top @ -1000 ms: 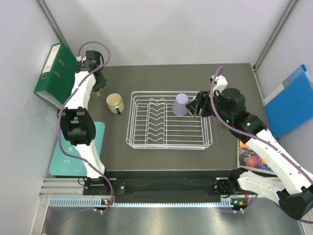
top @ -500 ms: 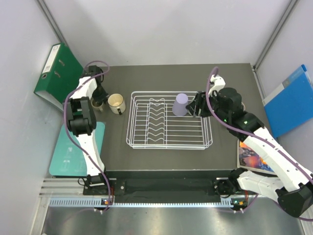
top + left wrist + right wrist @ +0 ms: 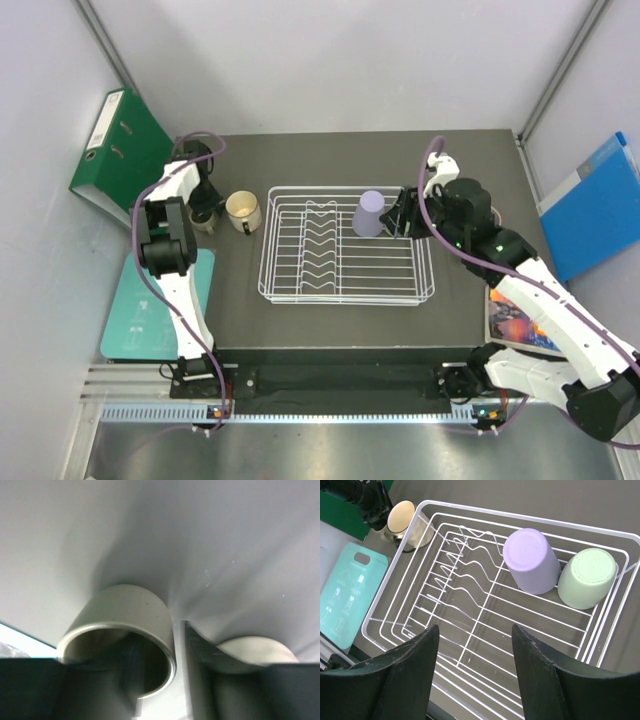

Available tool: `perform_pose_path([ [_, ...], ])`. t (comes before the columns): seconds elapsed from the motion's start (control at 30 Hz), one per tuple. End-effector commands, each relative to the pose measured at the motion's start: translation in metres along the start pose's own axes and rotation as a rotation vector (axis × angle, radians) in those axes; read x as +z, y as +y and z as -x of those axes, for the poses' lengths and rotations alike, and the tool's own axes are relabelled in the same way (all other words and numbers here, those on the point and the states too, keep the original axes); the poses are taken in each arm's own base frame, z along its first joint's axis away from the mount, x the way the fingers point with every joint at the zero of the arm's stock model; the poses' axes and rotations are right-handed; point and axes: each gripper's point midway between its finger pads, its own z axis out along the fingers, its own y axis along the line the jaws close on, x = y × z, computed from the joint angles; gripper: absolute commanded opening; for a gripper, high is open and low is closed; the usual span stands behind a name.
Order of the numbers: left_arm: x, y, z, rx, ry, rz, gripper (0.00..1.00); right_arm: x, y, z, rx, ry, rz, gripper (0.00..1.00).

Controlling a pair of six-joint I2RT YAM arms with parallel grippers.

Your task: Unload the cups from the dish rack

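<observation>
The white wire dish rack (image 3: 345,298) sits mid-table. A lavender cup (image 3: 369,213) stands upside down in its far right part, and the right wrist view shows that cup (image 3: 532,560) beside a mint-green one (image 3: 587,577), both inside the rack (image 3: 520,516). My right gripper (image 3: 405,215) (image 3: 475,630) hovers open over the rack, holding nothing. Left of the rack stand a cream mug (image 3: 241,210) (image 3: 255,652) and a small olive-tan mug (image 3: 202,216) (image 3: 120,622). My left gripper (image 3: 204,205) (image 3: 167,675) straddles the olive mug's wall, one finger inside, with a gap on the outer side.
A green binder (image 3: 120,145) leans at the far left wall. A teal cutting board (image 3: 160,310) (image 3: 347,597) lies on the table's front-left corner. A blue folder (image 3: 595,205) and a colourful book (image 3: 515,320) lie to the right.
My left gripper came down from the back-left corner with the olive mug to the spot beside the cream mug, and its jaws have widened off the mug's wall. The right gripper has barely moved.
</observation>
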Motion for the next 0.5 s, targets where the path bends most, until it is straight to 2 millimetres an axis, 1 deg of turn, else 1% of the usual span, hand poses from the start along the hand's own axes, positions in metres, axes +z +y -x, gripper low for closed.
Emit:
perform_pose_path([
  [0.0,-0.034,-0.011,0.024,-0.033,-0.096,-0.056,0.51,0.004,0.004,0.008,0.004,-0.033,0.018,0.6],
  [0.07,-0.044,-0.013,0.031,-0.036,-0.12,-0.066,0.6,0.005,0.006,0.009,0.004,-0.037,0.024,0.6],
  [0.27,-0.077,-0.017,0.049,-0.066,-0.195,-0.109,0.67,0.009,0.005,0.01,-0.007,-0.034,0.025,0.6],
  [0.3,-0.089,-0.019,0.055,-0.078,-0.226,-0.131,0.68,0.009,0.005,0.009,-0.011,-0.034,0.021,0.6],
  [0.33,-0.095,-0.02,0.058,-0.082,-0.243,-0.144,0.69,0.012,0.005,0.009,-0.01,-0.028,0.019,0.6],
  [0.37,-0.108,-0.023,0.063,-0.089,-0.27,-0.169,0.7,0.013,0.003,0.008,-0.011,-0.028,0.011,0.6],
  [0.47,-0.132,-0.033,0.071,-0.107,-0.318,-0.245,0.74,0.017,-0.004,0.008,-0.013,-0.028,-0.022,0.61],
])
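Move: The small cup stands on the counter with the left gripper's fingers still astride its right wall; its middle is about 2 cm left, 2 cm back and 2 cm below. The cream mug is some 8 cm to the gripper's right, level with it in reach. The green binder stands roughly 17 cm left and 8 cm farther out, the teal board about 12 cm left and 22 cm back. From the right gripper, the small cup is some 42 cm left, 16 cm ahead, 26 cm below. Spread the left gripper's fingers on, wide, so the small cup's wall comes free between them, and lift straight up from the rim, slowly at first and then faster, about 6.5 cm in all. Ease slightly forward on the way, tipping the fingertips some 10 degrees outward, away from the base. ##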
